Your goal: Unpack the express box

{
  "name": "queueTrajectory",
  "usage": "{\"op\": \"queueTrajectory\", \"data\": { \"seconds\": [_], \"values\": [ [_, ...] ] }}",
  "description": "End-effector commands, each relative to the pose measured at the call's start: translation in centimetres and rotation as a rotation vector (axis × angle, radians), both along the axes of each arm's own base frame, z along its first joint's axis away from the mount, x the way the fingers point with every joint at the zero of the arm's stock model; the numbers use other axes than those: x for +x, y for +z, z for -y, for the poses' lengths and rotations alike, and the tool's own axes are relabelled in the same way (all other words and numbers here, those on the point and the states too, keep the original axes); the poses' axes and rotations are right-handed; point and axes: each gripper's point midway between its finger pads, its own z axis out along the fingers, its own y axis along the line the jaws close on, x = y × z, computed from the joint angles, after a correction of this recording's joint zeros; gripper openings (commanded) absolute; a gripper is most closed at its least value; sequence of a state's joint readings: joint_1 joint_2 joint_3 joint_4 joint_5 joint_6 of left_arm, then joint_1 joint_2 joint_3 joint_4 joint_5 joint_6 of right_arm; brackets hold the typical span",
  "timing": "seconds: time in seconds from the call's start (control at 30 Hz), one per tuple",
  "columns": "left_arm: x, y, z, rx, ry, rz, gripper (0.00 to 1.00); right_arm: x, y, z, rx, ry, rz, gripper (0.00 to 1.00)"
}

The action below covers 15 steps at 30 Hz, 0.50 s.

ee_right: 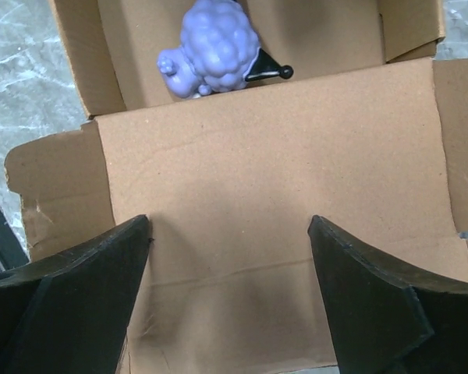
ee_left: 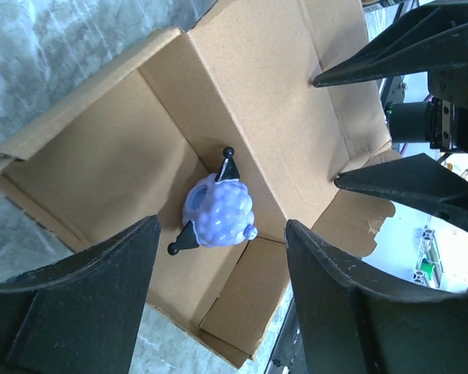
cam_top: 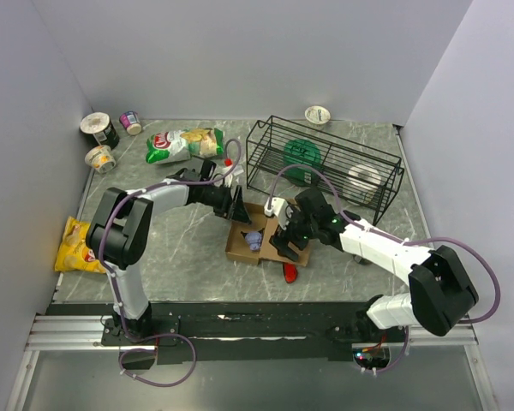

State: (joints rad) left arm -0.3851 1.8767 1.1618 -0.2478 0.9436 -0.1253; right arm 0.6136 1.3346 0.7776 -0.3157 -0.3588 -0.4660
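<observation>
The express box (cam_top: 240, 247) lies in the middle of the table with its flaps folded out. Inside it sits a small bumpy purple toy (cam_top: 254, 241) with black cone-shaped bits. My left gripper (cam_top: 237, 205) hovers at the box's far left edge; in the left wrist view it (ee_left: 222, 224) stands open above the toy (ee_left: 218, 212) and the box floor (ee_left: 101, 156). My right gripper (cam_top: 284, 240) is at the box's right side. In the right wrist view it (ee_right: 228, 222) is open over a spread flap (ee_right: 281, 140), with the toy (ee_right: 214, 47) beyond it.
A black wire basket (cam_top: 325, 167) stands behind the box to the right. A small red object (cam_top: 289, 272) lies just in front of the box. A green chip bag (cam_top: 184, 144) lies at the back, a yellow bag (cam_top: 77, 246) at the left, and cups (cam_top: 98, 128) in the back left corner.
</observation>
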Motion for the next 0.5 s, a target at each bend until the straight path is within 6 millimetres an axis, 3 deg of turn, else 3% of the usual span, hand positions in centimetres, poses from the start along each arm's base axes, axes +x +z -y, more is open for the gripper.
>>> {"op": "queueTrajectory", "data": {
  "seconds": [0.0,0.03,0.07,0.13,0.17,0.3,0.47],
  "values": [
    [0.8,1.7,-0.1,-0.044,-0.002,0.053,0.72,1.6,2.5,-1.0,0.042,0.017,0.069,0.92],
    [0.9,2.0,0.0,-0.055,-0.004,0.055,0.72,2.4,3.5,-1.6,0.069,-0.008,0.076,0.93],
    [0.8,2.2,0.1,-0.069,-0.011,0.057,0.72,3.7,5.9,-2.7,0.108,-0.013,0.113,0.94],
    [0.9,2.6,0.2,-0.085,-0.007,0.054,0.72,4.4,6.7,-4.1,0.138,-0.004,0.083,0.93],
    [1.0,2.7,0.2,-0.09,-0.003,0.046,0.72,5.0,8.1,-5.1,0.163,0.006,0.102,0.93],
    [1.2,3.7,0.3,-0.152,0.003,0.019,0.72,5.8,7.6,-7.2,0.148,0.064,0.109,0.93],
    [1.9,4.2,0.2,-0.167,0.031,-0.008,0.73,5.8,5.5,-9.0,0.099,0.145,0.096,0.91]
  ]
}}
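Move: The right hand's fingertips are on the box's opened lid, whose middle lies about 1 cm ahead and 2 cm below. The purple toy is roughly 8 cm to this hand's left, 1 cm ahead and 2 cm lower; the box middle is some 10 cm left and 2 cm ahead, 3 cm lower. The red knife lies 4 cm back and 4 cm down. From the left hand the toy is about 5 cm right, 5 cm back and 4 cm below. Leftward, forward and up, the right hand lifts off the lid and swings in over the open box beside the left gripper, about 7 cm left and 6 cm forward, sinking slightly at the end, its fingers staying wide open. The left hand, also still open, rises some 2 cm and eases forward, away from the toy, its fingertips tilting up a little. ##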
